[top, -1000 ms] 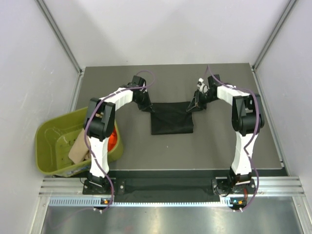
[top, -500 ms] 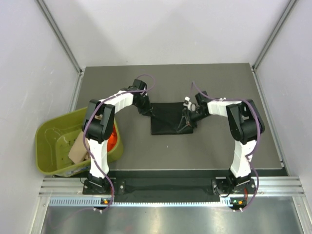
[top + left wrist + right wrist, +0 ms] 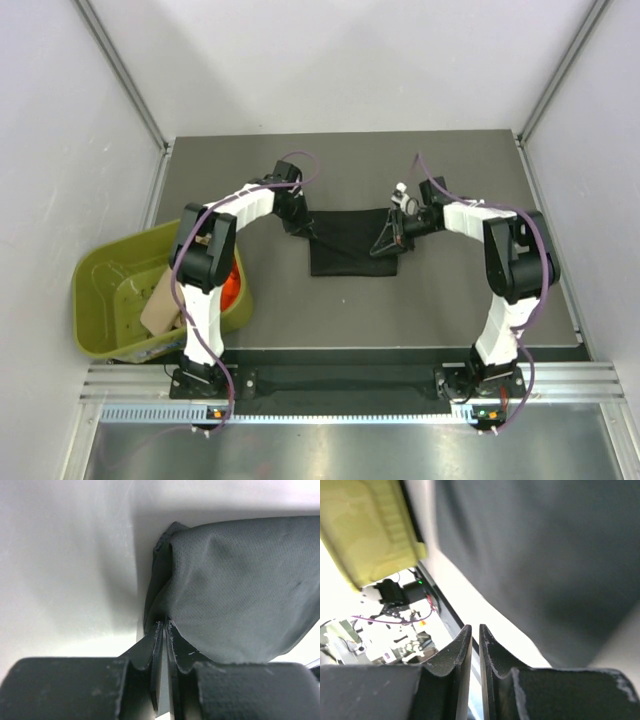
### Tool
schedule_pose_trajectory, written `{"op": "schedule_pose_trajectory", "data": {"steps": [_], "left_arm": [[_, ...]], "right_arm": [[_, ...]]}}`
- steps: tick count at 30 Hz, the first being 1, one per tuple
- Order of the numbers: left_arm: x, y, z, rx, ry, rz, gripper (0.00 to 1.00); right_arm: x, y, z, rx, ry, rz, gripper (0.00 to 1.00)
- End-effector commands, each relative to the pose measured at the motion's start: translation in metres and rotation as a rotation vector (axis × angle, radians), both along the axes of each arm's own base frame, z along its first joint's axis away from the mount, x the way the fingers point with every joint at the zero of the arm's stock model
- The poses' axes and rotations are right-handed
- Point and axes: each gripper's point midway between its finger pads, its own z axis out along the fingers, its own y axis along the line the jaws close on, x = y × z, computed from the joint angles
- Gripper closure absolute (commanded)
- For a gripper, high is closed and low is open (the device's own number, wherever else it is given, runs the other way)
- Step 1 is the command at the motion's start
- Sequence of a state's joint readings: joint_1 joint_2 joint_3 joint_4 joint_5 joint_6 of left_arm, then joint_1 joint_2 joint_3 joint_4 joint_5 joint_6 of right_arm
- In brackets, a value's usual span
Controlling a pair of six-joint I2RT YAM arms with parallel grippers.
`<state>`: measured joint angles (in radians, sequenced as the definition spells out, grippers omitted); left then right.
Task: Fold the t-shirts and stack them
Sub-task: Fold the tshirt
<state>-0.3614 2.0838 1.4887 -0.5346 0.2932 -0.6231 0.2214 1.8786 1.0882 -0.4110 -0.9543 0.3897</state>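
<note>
The black t-shirt [image 3: 345, 252] lies folded in a rectangle mid-table. My left gripper [image 3: 303, 226] is at its far left corner, shut on a bunch of the black t-shirt's cloth [image 3: 240, 580], which spreads out from the left gripper's tips [image 3: 165, 622]. My right gripper [image 3: 385, 243] hovers over the shirt's right edge. In the right wrist view the right gripper [image 3: 475, 626] is shut, only a thin slit showing and nothing in it, with the black t-shirt [image 3: 545, 555] beyond the tips. The orange-red t-shirt [image 3: 232, 285] and the beige t-shirt [image 3: 160, 305] lie in the tub.
The olive-green tub [image 3: 105, 270] sits on the table's front left corner beside the left arm, and the tub [image 3: 365, 530] also shows in the right wrist view. White walls enclose the table on three sides.
The right gripper left the shirt's far right corner, swung inward and nearer over the cloth, then drew back slightly to the right edge. The left gripper has barely moved.
</note>
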Motion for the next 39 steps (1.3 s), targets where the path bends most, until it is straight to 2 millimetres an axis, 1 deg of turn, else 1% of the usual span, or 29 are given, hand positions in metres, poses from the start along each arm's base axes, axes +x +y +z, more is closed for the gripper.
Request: {"op": "schedule_pose_trajectory", "data": {"steps": [1,3,4,6,7,9,11,12,14,15,16,17,18,19,20,21,22,23,24,25,27,28,30,31,33,34,36,37,39], "left_arm": [[-0.002,0.006,0.030,0.020,-0.044,-0.007,0.88],[-0.007,0.003,0.038,-0.003,-0.045,-0.002,0.87],[-0.009,0.001,0.049,-0.018,-0.064,-0.006,0.87],[-0.016,-0.007,0.055,-0.034,-0.068,-0.018,0.87],[-0.018,-0.009,0.063,-0.043,-0.080,-0.021,0.87],[-0.025,-0.016,0.067,-0.054,-0.080,-0.026,0.87],[-0.033,-0.028,0.075,-0.071,-0.096,-0.049,0.87],[-0.039,-0.036,0.076,-0.079,-0.094,-0.064,0.87],[-0.044,-0.049,0.081,-0.104,-0.109,-0.084,0.87],[-0.054,-0.062,0.080,-0.126,-0.096,-0.107,0.87],[-0.053,-0.071,0.079,-0.148,-0.106,-0.118,0.87],[-0.057,-0.077,0.078,-0.162,-0.097,-0.125,0.87],[-0.063,-0.085,0.074,-0.179,-0.070,-0.127,0.87],[-0.064,-0.086,0.068,-0.183,-0.054,-0.119,0.87],[-0.062,-0.088,0.066,-0.191,-0.062,-0.107,0.87],[-0.065,-0.084,0.056,-0.179,-0.041,-0.087,0.87],[-0.063,-0.080,0.050,-0.159,-0.044,-0.068,0.88],[-0.065,-0.074,0.044,-0.133,-0.028,-0.057,0.88],[-0.066,-0.067,0.037,-0.104,-0.023,-0.052,0.88],[-0.066,-0.060,0.030,-0.068,-0.023,-0.044,0.88],[-0.073,-0.046,0.016,-0.024,0.010,-0.038,0.88],[-0.076,-0.041,0.011,-0.014,0.020,-0.034,0.89],[-0.085,-0.032,0.000,0.005,0.046,-0.032,0.89],[-0.089,-0.031,-0.001,0.008,0.050,-0.034,0.89],[-0.099,-0.025,-0.012,0.020,0.073,-0.032,0.89],[-0.100,-0.023,-0.017,0.027,0.074,-0.029,0.89],[-0.104,-0.018,-0.026,0.048,0.089,-0.034,0.89],[-0.105,-0.017,-0.030,0.054,0.098,-0.035,0.89],[-0.105,-0.017,-0.031,0.056,0.097,-0.041,0.89]], "right_arm": [[0.021,0.023,0.040,0.082,-0.122,0.028,0.88],[0.021,0.023,0.033,0.087,-0.102,0.025,0.88],[0.022,0.024,0.027,0.086,-0.102,0.021,0.88],[0.013,0.019,0.010,0.070,-0.069,0.015,0.88],[0.006,0.014,-0.005,0.055,-0.049,0.009,0.88],[-0.003,0.007,-0.021,0.036,-0.021,-0.001,0.89],[-0.014,-0.002,-0.039,0.015,0.016,-0.019,0.89],[-0.018,-0.004,-0.041,0.010,0.022,-0.019,0.89],[-0.023,-0.007,-0.039,-0.009,0.019,-0.014,0.89],[-0.025,-0.007,-0.035,-0.013,0.015,-0.007,0.89],[-0.022,-0.007,-0.026,-0.010,-0.014,-0.006,0.89],[-0.016,-0.005,-0.016,-0.007,-0.037,-0.005,0.89],[-0.016,-0.003,-0.009,-0.008,-0.037,-0.001,0.89],[-0.013,-0.001,0.003,-0.003,-0.057,-0.003,0.89],[-0.003,0.005,0.016,0.004,-0.097,0.003,0.89],[0.001,0.008,0.024,0.007,-0.109,0.004,0.89],[0.000,0.018,0.029,0.010,-0.110,0.022,0.89],[0.009,0.025,0.038,0.019,-0.141,0.027,0.89],[0.010,0.032,0.039,0.023,-0.140,0.036,0.89],[0.013,0.045,0.038,0.035,-0.134,0.052,0.89],[0.015,0.058,0.033,0.047,-0.126,0.068,0.89],[0.015,0.070,0.025,0.055,-0.112,0.081,0.89],[0.013,0.081,0.015,0.069,-0.092,0.092,0.89],[0.008,0.087,0.003,0.067,-0.053,0.099,0.89],[0.000,0.087,-0.012,0.066,-0.029,0.101,0.89],[-0.011,0.081,-0.026,0.053,0.010,0.097,0.90],[-0.019,0.072,-0.038,0.037,0.035,0.089,0.90],[-0.027,0.064,-0.045,0.026,0.049,0.094,0.91],[-0.033,0.054,-0.047,0.008,0.069,0.091,0.91]]}}
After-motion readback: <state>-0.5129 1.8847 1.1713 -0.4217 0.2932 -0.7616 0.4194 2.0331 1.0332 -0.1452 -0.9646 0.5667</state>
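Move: The folded t-shirt lies flat, its middle about 9 cm right of the left hand and 2 cm back; its near-left corner is some 11 cm straight back from that hand. From the right hand, raised about 5 cm over the cloth, the shirt's middle is roughly 6 cm ahead and 5 cm left, the near-left corner 15 cm left and 3 cm back. The green bin is about 31 cm left of the left hand and 15 cm back. Left hand hops about 9 cm back towards the near-left corner; right dips twice, ending 6 cm left and lower. ##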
